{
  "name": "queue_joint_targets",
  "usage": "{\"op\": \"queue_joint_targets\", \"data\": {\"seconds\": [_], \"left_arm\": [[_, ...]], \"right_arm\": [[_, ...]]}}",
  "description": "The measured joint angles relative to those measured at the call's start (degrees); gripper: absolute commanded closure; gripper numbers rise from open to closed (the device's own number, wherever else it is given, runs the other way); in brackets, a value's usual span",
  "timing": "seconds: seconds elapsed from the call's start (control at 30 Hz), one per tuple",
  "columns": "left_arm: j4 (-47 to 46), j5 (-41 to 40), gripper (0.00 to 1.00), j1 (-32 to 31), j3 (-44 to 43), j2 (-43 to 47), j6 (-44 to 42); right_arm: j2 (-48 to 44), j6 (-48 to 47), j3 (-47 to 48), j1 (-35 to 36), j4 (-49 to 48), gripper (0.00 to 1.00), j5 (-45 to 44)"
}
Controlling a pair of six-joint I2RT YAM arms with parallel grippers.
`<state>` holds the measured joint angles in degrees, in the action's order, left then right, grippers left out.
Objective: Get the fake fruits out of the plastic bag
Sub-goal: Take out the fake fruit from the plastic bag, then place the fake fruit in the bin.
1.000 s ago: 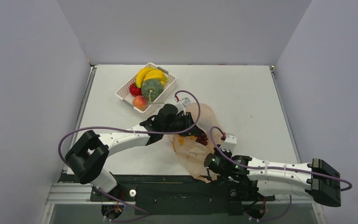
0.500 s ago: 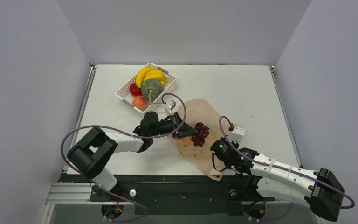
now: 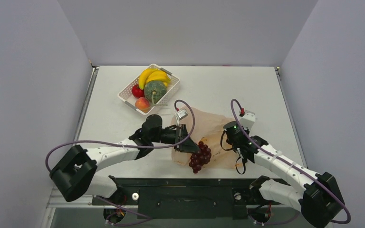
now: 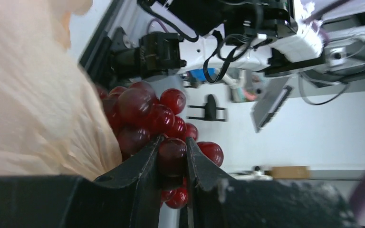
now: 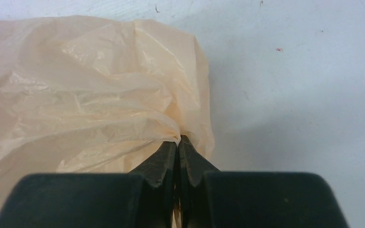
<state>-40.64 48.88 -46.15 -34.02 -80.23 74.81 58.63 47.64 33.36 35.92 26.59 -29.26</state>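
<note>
My left gripper (image 4: 172, 154) is shut on one grape of the dark purple grape bunch (image 4: 142, 109). From above, the bunch (image 3: 199, 156) hangs at the near edge of the pale-orange plastic bag (image 3: 214, 126), just outside its mouth, with the left gripper (image 3: 190, 147) beside it. The bag (image 4: 33, 109) brushes the bunch's left side. My right gripper (image 5: 178, 141) is shut on a gathered fold of the bag (image 5: 85, 95), holding its right end (image 3: 224, 138). The bananas (image 3: 154, 76), green pumpkin (image 3: 155, 90) and red apple (image 3: 137, 90) lie in the basket.
The white latticed basket (image 3: 123, 95) stands at the back left and also holds an orange-pink peach (image 3: 142, 103). Purple cables loop over both arms. The table's near edge and the black base rail (image 3: 180, 187) lie just below the grapes.
The left gripper has drawn the grape bunch out of the bag toward the near edge. The right gripper has swung from the near edge up and right, dragging the bag flatter.
</note>
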Motion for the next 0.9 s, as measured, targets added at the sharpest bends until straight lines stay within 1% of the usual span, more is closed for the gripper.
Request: {"op": "queue_joint_targets", "data": {"seconds": [0.07,0.17,0.23,0.37,0.5,0.6,0.7,0.83,0.9], "left_arm": [[10.64,-1.11,1.00,0.04,-3.39,4.44,-7.28],[21.94,-4.39,1.00,0.46,-8.79,9.64,-16.72],[26.27,-6.40,1.00,1.25,-12.09,12.02,-21.09],[31.06,-9.70,1.00,4.92,-17.66,14.21,-26.10],[36.46,-12.70,1.00,12.39,-22.58,14.45,-29.07],[38.29,-12.87,1.00,19.82,-24.13,14.45,-28.89],[36.98,-11.63,1.00,27.54,-24.26,14.36,-26.03],[30.34,-8.76,1.00,36.35,-24.15,12.66,-17.99],[22.25,-6.58,1.00,39.80,-23.04,10.43,-11.43]], "right_arm": [[0.94,-1.05,0.09,-0.70,-0.44,1.00,1.01],[1.64,-2.01,0.04,-0.76,-0.79,1.00,2.67],[1.68,-2.08,-0.28,-0.74,-1.62,1.00,3.82],[1.53,-2.10,-2.43,-0.74,-3.50,1.00,6.43],[-0.26,-2.21,-4.70,-0.74,-3.67,1.00,8.55],[-2.27,-2.51,-4.90,-0.72,-3.69,1.00,9.22],[-4.07,-3.08,-4.90,-0.72,-3.69,1.00,9.22],[-4.76,-3.63,-4.90,-0.72,-3.63,1.00,9.22],[-4.76,-3.78,-4.90,-0.72,-3.61,1.00,9.22]]}}
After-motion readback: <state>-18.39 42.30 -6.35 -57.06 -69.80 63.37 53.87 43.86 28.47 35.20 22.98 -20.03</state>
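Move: The left hand already holds the grapes; the white basket they are bound for lies about 35 cm ahead, 22 cm to its left and 18 cm below. In the basket the pumpkin is some 34 cm ahead and 19 cm left of the hand, the peach about 28 cm ahead and 25 cm left. The plastic bag's middle is roughly 12 cm ahead, 7 cm right. From the right hand the basket is about 25 cm ahead, 40 cm left. Rising first, about 10 cm away from the bag, the left hand then sweeps forward and left towards the basket, roughly 22 cm forward in all and still climbing, keeping its pinch on the grapes. The wrist swings some 45 degrees counter-clockwise, the fingers coming round to point forward-right. The right hand keeps the bag pinched and eases back, left and slightly down. ##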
